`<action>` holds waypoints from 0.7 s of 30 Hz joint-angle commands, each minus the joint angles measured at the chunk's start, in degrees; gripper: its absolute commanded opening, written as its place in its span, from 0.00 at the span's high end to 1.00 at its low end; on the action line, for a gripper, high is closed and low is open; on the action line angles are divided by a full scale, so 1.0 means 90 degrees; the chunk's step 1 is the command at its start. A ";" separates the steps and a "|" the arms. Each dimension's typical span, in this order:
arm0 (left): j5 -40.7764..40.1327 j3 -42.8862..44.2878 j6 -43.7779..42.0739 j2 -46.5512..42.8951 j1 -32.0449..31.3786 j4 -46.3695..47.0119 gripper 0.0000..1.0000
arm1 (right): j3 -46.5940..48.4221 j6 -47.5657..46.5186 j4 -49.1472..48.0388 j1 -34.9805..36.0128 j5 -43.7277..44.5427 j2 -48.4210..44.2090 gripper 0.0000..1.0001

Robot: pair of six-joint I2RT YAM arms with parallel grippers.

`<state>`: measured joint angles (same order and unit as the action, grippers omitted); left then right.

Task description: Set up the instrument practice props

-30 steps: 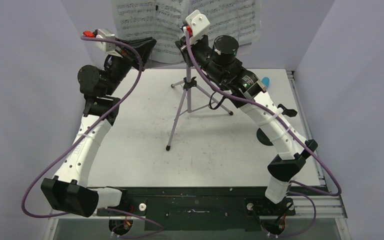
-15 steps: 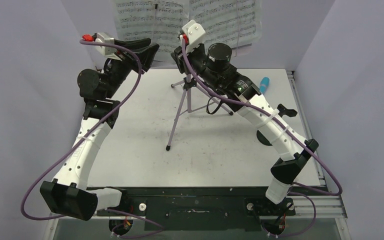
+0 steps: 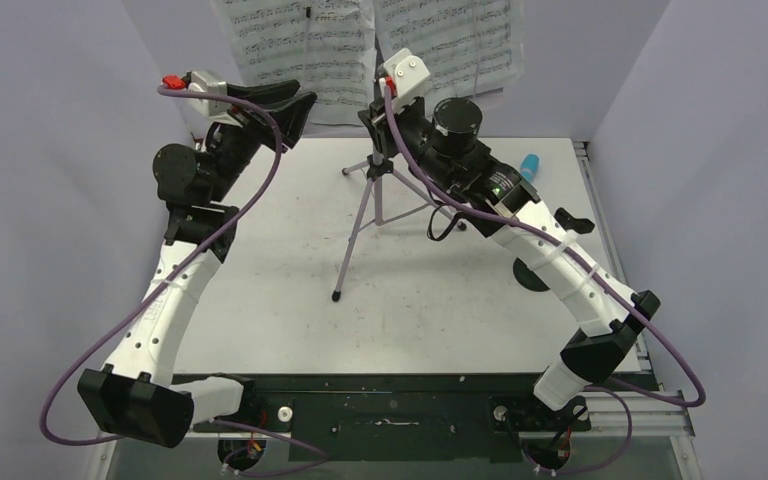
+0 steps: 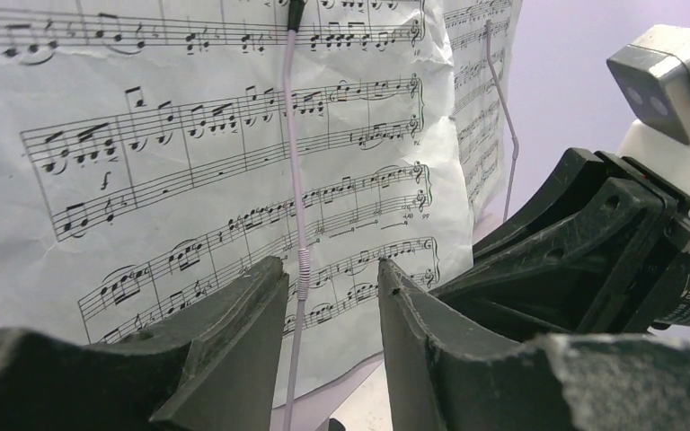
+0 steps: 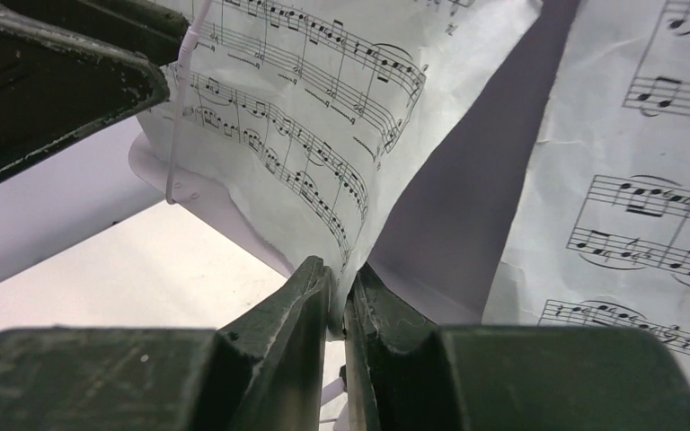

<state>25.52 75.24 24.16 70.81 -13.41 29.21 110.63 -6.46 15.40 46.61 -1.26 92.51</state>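
The lilac tripod music stand stands at the back middle of the table. Two white sheet-music pages lean on its desk. My right gripper is shut on the bottom right corner of the left page, next to the right page. My left gripper is open in front of the left page, with the stand's thin wire page holder between its fingers, close to the left one. The turquoise-blue toy microphone lies at the back right. A black round base, the mic stand, shows behind the right arm.
Lilac walls close in the table on the left, back and right. The tripod's legs spread across the middle of the table. A black cable hangs below the right arm. The two grippers are close together in front of the stand's desk.
My left gripper has opened and let go. My right gripper opened briefly, then shut again on the page's corner and moved slightly right. The left page hangs more tilted.
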 commanded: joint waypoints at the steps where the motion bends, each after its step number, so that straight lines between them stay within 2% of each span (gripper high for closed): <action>1: -0.0094 -0.0031 -0.0107 -0.0246 -0.0011 0.0137 0.60 | 0.0058 0.0045 -0.0378 0.0046 0.0321 -0.0251 0.86; 6: -0.0127 -0.0218 -0.0115 -0.0419 0.0001 0.0119 0.59 | 0.0086 0.0086 -0.0339 0.0046 0.0373 -0.0239 0.85; 10: -0.0137 -0.0403 -0.0185 -0.0626 0.0003 0.0045 0.54 | -0.0119 0.0174 -0.0369 0.0048 0.0316 -0.0368 0.70; 13: -0.0170 -0.0620 -0.0327 -0.0856 -0.0003 -0.0058 0.48 | -0.0420 0.0257 -0.0473 0.0046 0.0267 -0.0583 0.59; 17: -0.0288 -0.1095 -0.0607 -0.1322 -0.0002 -0.0068 0.34 | -0.0957 0.0562 -0.0744 0.0051 0.0044 -0.1007 0.43; 21: -0.0423 -0.1684 -0.0964 -0.1863 0.0007 -0.0223 0.21 | -0.1431 0.0912 -0.0943 0.0043 -0.0183 -0.1473 0.32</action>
<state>23.73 63.35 19.55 58.78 -13.41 27.73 99.96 -2.17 12.69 46.61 -0.45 85.25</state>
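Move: Between the right fingertips is the inner lower corner of the left music sheet, right at the hand point; the right sheet's middle lies about 12 cm to the right, 6 cm farther out and 10 cm higher, and the stand's lower lip some 4 cm ahead, 1 cm to the right and 3 cm below. From the left hand, that pinched corner is about 10 cm to the right, level fore and aft, and 5 cm lower; the left clip rod passes roughly 2 cm straight ahead of its open fingertips. Letting go of the left sheet's lower corner, the right hand almost stays put as its fingers start to open, then draws back, right and down about 3 cm with them spreading wide. The left hand, already free of the clip rod, backs away from the stand about 5 cm, back and down with some left, its fingers opening wider. ##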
